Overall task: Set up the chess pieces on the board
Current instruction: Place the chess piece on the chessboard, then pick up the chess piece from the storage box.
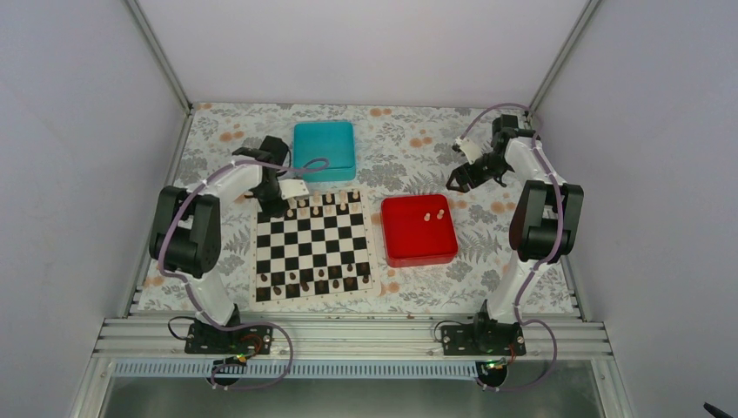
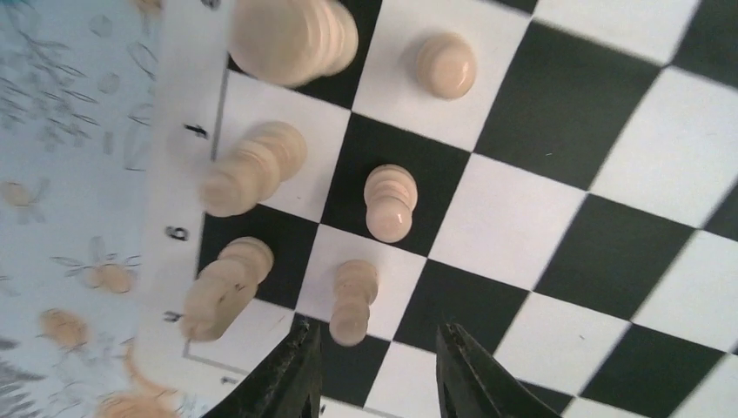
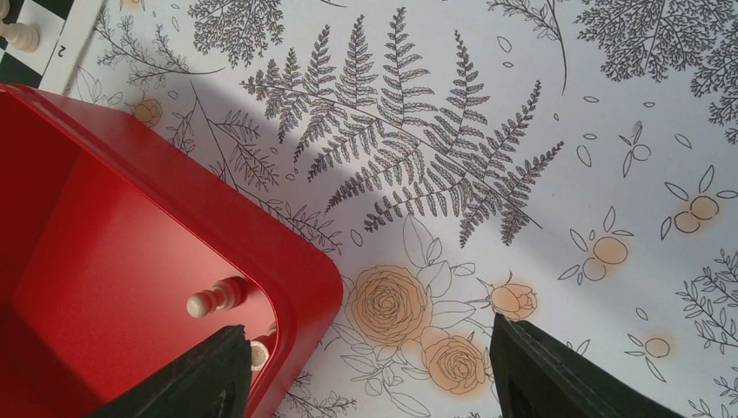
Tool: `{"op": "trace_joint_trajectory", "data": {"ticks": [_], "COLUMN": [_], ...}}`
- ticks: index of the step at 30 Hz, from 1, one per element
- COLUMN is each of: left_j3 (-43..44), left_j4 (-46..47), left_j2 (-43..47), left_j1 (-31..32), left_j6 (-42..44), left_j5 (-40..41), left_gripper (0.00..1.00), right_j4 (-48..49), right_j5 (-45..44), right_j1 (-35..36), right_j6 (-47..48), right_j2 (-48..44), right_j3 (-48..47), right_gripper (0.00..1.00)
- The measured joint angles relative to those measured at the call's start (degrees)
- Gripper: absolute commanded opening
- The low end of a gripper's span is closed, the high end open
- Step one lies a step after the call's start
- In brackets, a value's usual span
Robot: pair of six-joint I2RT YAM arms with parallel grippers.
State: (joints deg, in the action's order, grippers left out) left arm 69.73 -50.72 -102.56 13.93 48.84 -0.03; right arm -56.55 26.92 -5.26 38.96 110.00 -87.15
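Note:
The board lies left of centre, with cream chess pieces on its far rows. My left gripper hovers over the board's far-left corner. In the left wrist view its jaws stand apart over the board. A cream pawn stands upright just ahead of them, touching neither finger. Several more cream pieces stand around it. My right gripper hangs wide open over the tablecloth beside the red tray, which holds two cream pieces.
Dark brown pieces fill the board's near rows. A teal box stands behind the board. The red tray sits right of the board, its two pieces near its far edge. Grey walls enclose the floral tablecloth.

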Motion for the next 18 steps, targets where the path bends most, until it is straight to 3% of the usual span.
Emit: {"op": "trace_joint_trajectory", "data": {"ticks": [6, 9, 11, 18], "left_j3": [10.58, 20.33, 26.86, 43.85], "left_j4": [-8.81, -12.28, -12.83, -8.22], "left_j2": [3.37, 3.56, 2.91, -9.46], "left_j1": [6.32, 13.09, 18.75, 34.29], "left_j6": [-0.94, -2.58, -4.50, -9.57], "left_j5": [1.27, 1.42, 1.64, 2.97], "left_gripper": [0.38, 0.48, 0.53, 0.60], "right_j4": [0.02, 0.11, 0.31, 0.35], "right_j5": [0.00, 0.02, -0.02, 0.85], "right_j1": [0.00, 0.00, 0.00, -0.17], "right_j6": [0.26, 0.44, 0.35, 0.00], "right_j2": [0.00, 0.00, 0.00, 0.00], "right_j3": [0.00, 0.00, 0.00, -0.02], "right_gripper": [0.73, 0.82, 0.99, 1.00]}}
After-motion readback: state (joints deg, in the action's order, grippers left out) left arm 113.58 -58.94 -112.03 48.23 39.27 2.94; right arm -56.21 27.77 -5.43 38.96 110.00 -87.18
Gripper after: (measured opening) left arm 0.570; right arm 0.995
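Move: The two pieces left in the red box lie far to my left hand's right: the left chess piece about 40 cm right and 1 cm back, the right chess piece some 3 cm beyond it, both about 2 cm lower. The pawn I just set down stands about 1 cm ahead and 2 cm below; the teal box is some 16 cm ahead and 13 cm right. From my right hand, the left chess piece lies roughly 7 cm left, 8 cm back and 8 cm below. I lift my left hand clear of the pawn and sweep it quickly right, about 28 cm towards the two pieces in the red box, climbing some 18 cm before it just starts to sink. On the way its fingers open wider and swing forward and to the right, while the wrist turns about 25 degrees clockwise. My right hand stays put but spreads its fingers fully. ##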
